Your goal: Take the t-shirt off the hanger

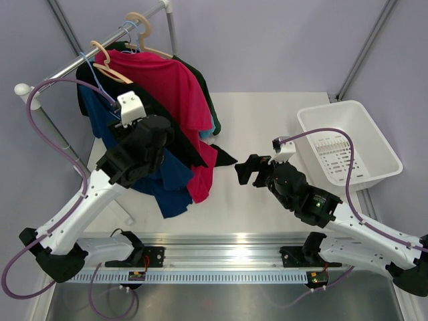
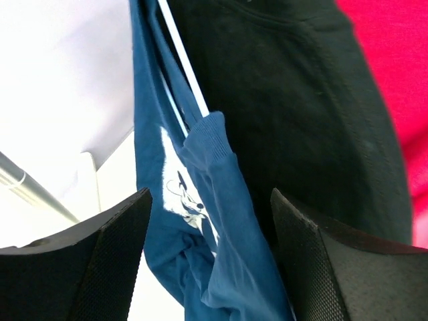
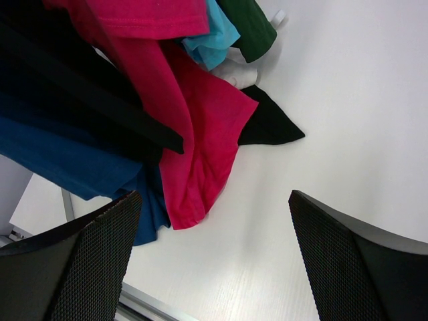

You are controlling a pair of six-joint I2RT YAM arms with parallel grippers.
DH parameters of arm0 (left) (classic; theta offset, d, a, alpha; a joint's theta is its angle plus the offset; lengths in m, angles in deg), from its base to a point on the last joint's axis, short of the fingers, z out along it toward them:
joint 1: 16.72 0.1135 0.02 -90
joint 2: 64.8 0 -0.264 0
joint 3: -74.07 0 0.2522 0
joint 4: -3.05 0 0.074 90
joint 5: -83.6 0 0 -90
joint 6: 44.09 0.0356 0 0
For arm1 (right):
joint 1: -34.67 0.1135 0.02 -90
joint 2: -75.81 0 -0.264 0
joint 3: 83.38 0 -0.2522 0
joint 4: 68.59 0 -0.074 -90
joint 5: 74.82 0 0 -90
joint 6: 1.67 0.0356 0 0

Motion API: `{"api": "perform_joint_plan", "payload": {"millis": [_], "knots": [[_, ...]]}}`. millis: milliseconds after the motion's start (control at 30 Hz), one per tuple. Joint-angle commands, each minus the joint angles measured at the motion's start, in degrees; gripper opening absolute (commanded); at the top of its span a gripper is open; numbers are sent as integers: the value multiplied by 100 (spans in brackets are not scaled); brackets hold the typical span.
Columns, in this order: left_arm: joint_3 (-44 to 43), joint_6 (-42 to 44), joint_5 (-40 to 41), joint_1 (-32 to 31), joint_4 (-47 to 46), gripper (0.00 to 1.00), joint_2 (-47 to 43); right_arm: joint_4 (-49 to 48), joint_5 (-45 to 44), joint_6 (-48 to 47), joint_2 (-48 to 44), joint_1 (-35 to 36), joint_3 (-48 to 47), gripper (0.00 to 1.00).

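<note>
A blue t-shirt (image 1: 175, 179) with a white print hangs on a thin white hanger (image 2: 184, 73) at the near end of the clothes rail (image 1: 87, 57). A black shirt (image 1: 157, 110), a red shirt (image 1: 175, 83) and a green shirt (image 1: 200, 80) hang behind it on wooden hangers (image 1: 110, 63). My left gripper (image 1: 150, 137) is open and pressed up against the hanging clothes. In the left wrist view the blue t-shirt (image 2: 221, 221) hangs between its spread jaws (image 2: 210, 197). My right gripper (image 1: 246, 168) is open and empty over the table, right of the shirt hems (image 3: 200, 154).
A white plastic basket (image 1: 348, 144) stands at the right of the table. A black cloth corner (image 3: 267, 124) lies on the table under the rail. The rail's upright posts stand at the left and back. A metal rail (image 1: 221, 257) runs along the near edge.
</note>
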Motion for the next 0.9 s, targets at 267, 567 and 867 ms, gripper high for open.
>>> {"api": "perform_joint_plan", "payload": {"millis": [267, 567, 867], "knots": [[-52, 182, -88, 392, -150, 43, -11, 8, 49, -53, -56, 44, -227, 99], [-500, 525, -149, 453, -141, 0, 51, 17, 93, -44, -74, 44, -227, 99], [-887, 956, -264, 445, -132, 0, -361, 34, -47, -71, -74, 44, -219, 100]]}}
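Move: Between the left hand's open fingers, some 2 cm ahead and about 1 cm to its right, lies the shoulder cloth of the blue t-shirt. Its hanger rises beyond, its middle about 8 cm ahead, 3 cm left and 4 cm higher. The black garment hangs about 6 cm ahead and 5 cm right, the pink shirt some 9 cm ahead and 12 cm right. From the idle right hand, that blue shoulder is roughly 32 cm left, 12 cm ahead and 10 cm higher. Easing about 2 cm to its left while dipping slightly, the left hand shuts its fingers completely and pinches the blue t-shirt's shoulder cloth just below the ribbed edge where the hanger goes in. Keeping that pinch, it then lifts about 3 cm with hardly any turn of the wrist. ##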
